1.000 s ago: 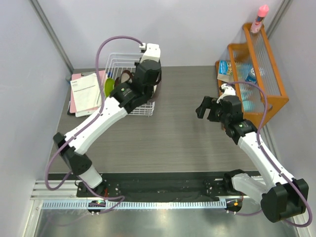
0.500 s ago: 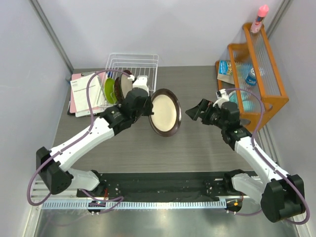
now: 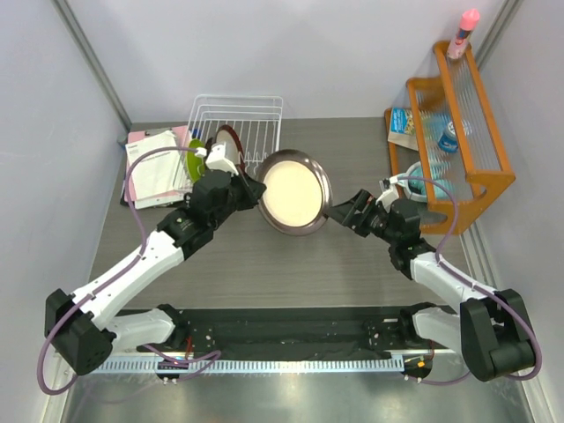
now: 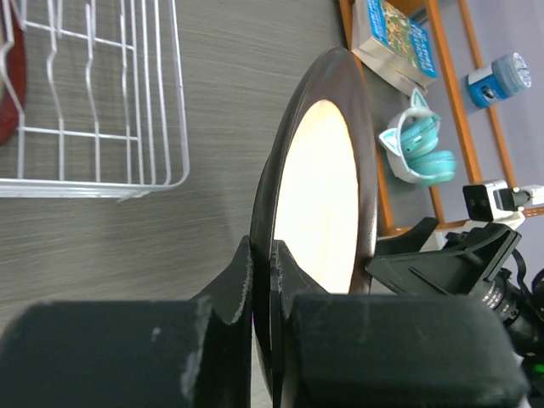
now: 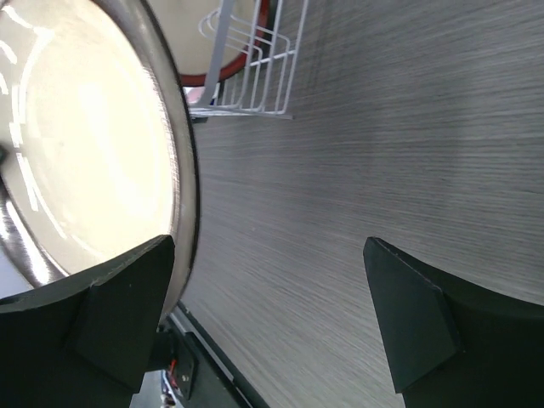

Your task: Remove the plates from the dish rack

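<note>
My left gripper (image 3: pixel 252 190) is shut on the edge of the grey-rimmed plate (image 3: pixel 293 192) with a cream centre and holds it tilted above the table's middle. The left wrist view shows that plate (image 4: pixel 319 178) edge-on, pinched in my left gripper (image 4: pixel 270 272). My right gripper (image 3: pixel 345 211) is open at the plate's right rim. In the right wrist view the plate (image 5: pixel 93 144) lies by the left finger of my right gripper (image 5: pixel 268 314). The white wire dish rack (image 3: pixel 256 113) holds the lime green plate (image 3: pixel 196 159) and a dark-red-rimmed plate (image 3: pixel 226 144).
An orange wooden shelf (image 3: pixel 480 132) at the right holds a book, teal headphones (image 3: pixel 432 187) and a bottle. Papers on a pink folder (image 3: pixel 152 166) lie left of the rack. The rack (image 5: pixel 255 68) shows behind the plate in the right wrist view.
My left gripper has lowered the grey-rimmed plate over the table's middle. My right gripper has moved left to the plate's rim.
</note>
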`<state>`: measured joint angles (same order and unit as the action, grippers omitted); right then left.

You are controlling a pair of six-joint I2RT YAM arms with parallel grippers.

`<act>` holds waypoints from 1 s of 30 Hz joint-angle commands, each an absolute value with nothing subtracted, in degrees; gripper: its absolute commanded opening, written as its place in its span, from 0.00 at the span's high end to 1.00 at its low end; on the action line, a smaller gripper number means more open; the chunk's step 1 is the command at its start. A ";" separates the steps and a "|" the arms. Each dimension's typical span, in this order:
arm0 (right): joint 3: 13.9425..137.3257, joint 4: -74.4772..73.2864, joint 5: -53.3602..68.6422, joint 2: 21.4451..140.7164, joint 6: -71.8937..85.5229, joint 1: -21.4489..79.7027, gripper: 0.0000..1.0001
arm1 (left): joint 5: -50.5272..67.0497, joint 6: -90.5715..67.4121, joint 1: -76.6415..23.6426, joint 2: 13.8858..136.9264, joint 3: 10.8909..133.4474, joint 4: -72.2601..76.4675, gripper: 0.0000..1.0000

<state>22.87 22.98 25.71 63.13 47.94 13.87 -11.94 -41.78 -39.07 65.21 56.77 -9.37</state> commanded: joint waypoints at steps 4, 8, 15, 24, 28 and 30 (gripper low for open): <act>21.89 38.57 29.97 65.65 52.38 13.62 0.00 | -4.75 -50.01 -38.50 64.33 54.06 9.22 1.00; 21.88 42.36 31.81 68.64 53.87 13.62 0.22 | -3.52 -52.38 -38.50 64.95 50.72 12.74 1.00; 19.87 55.98 36.82 75.23 60.90 13.54 0.70 | -3.16 -54.23 -38.41 66.00 48.60 16.52 1.00; 18.72 62.93 40.17 76.21 64.77 13.36 0.99 | -1.85 -53.18 -38.41 66.36 48.34 17.31 1.00; 17.93 57.15 37.80 70.94 63.90 11.87 0.99 | -1.49 -50.63 -38.41 66.71 49.39 14.68 0.59; 18.72 45.00 34.82 64.64 58.32 11.25 0.99 | -2.02 -48.53 -38.50 66.71 49.92 12.49 0.34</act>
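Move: The left hand still holds the brown-rimmed plate by its left rim; the plate's middle is about 8 cm to the right of that hand, 2 cm ahead and 4 cm below. From the open right hand, that middle is some 10 cm left, 3 cm ahead and 6 cm above. The dish rack stands roughly 22 cm ahead of the left hand, 6 cm left and 15 cm below, with a red-rimmed plate in it some 20 cm ahead and 8 cm left. The right fingers, wide open beside the plate's right rim, shut on it and pinch it, the hand edging about 1.5 cm left and ending 2 cm higher, rolling some 15 degrees with its left side rising. To meet them the left hand lowers the plate about 5 cm and 2 cm to the right, rises slightly, then opens its fingers partway. ##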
